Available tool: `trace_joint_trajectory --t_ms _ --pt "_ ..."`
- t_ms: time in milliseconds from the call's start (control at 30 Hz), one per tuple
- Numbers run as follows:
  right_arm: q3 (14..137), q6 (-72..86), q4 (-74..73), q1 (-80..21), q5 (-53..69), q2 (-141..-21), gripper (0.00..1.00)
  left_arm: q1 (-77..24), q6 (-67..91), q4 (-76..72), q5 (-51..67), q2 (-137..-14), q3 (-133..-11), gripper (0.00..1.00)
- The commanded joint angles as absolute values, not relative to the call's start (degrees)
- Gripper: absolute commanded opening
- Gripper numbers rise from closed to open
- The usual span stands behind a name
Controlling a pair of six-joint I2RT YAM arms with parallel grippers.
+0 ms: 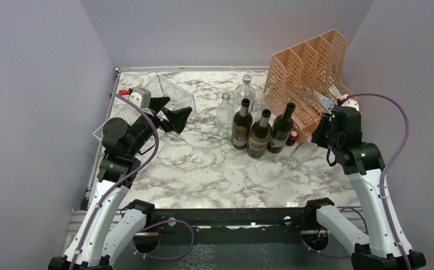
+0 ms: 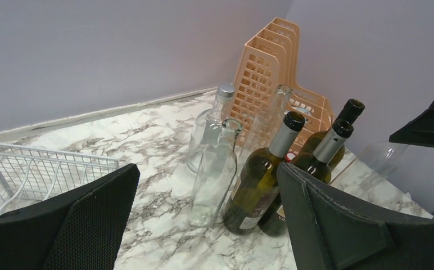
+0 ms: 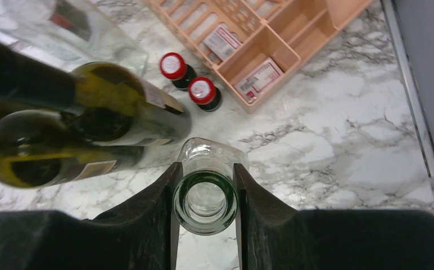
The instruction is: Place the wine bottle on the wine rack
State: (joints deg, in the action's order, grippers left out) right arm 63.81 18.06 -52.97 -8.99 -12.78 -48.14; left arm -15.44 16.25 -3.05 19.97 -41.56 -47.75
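Note:
My right gripper is shut on the neck of a clear wine bottle, which is held tilted over the marble table near the right edge. From above, that gripper sits beside the orange file holder, and the clear bottle below it is faint. Three dark green wine bottles stand just left of it. The white wire wine rack lies at the far left. My left gripper hovers open in front of the rack, holding nothing; its fingers frame the bottles.
Three more clear bottles stand behind the green ones. The peach-orange file holder fills the back right corner. Two small red-capped bottles stand against its front. The table's right edge is close to my right gripper.

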Motion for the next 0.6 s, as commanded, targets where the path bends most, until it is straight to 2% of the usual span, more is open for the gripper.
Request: trace_joint_trajectory --t_ms 0,233,333,433,567 --pt "68.25 12.3 -50.51 -8.93 1.45 -47.96 0.01 -15.12 17.16 -4.03 21.28 -42.29 -47.57 0.99" --pt "66.84 8.68 -48.93 -8.91 21.97 -47.88 0.01 -15.1 20.29 -3.74 31.21 -47.44 -48.33 0.99" --pt "65.68 8.79 -47.02 -8.95 30.28 -47.58 0.01 -16.52 24.03 -13.33 39.52 -49.52 -43.9 0.95" --pt "63.78 10.68 -43.25 -8.93 36.84 -47.47 0.01 -23.59 22.54 -15.01 39.57 -53.11 -43.02 0.98" --pt "61.51 13.98 -37.47 -8.96 42.22 -47.41 0.01 -34.94 17.57 -15.17 33.89 -57.37 -42.5 0.99"
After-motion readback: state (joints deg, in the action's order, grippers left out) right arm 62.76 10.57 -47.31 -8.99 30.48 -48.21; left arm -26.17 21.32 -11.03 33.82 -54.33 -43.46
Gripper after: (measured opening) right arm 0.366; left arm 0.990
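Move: The clear bottle hangs by its neck in the right hand, its middle some 10 cm below that hand and 2 cm to its left. The left hand, where it is being taken, is about 46 cm left of the right hand, 3 cm farther out and 12 cm higher. The right-hand wine bottle stands roughly 11 cm left and 8 cm ahead of the right hand, the front wine bottle 18 cm left and 7 cm ahead. From the left hand, the clear bottle's middle is about 44 cm right, 4 cm back and 22 cm lower. Leftwards, about 12 cm and slightly back, the right hand carries the clear bottle on the near side of the wine bottles towards the left hand, turning some 40 degrees counter-clockwise with its left side rising and its pinch on the neck kept. To meet it, the left hand swings right and down, slowly at first, then fast, turning clockwise and tipping down, fingers still wide open. ##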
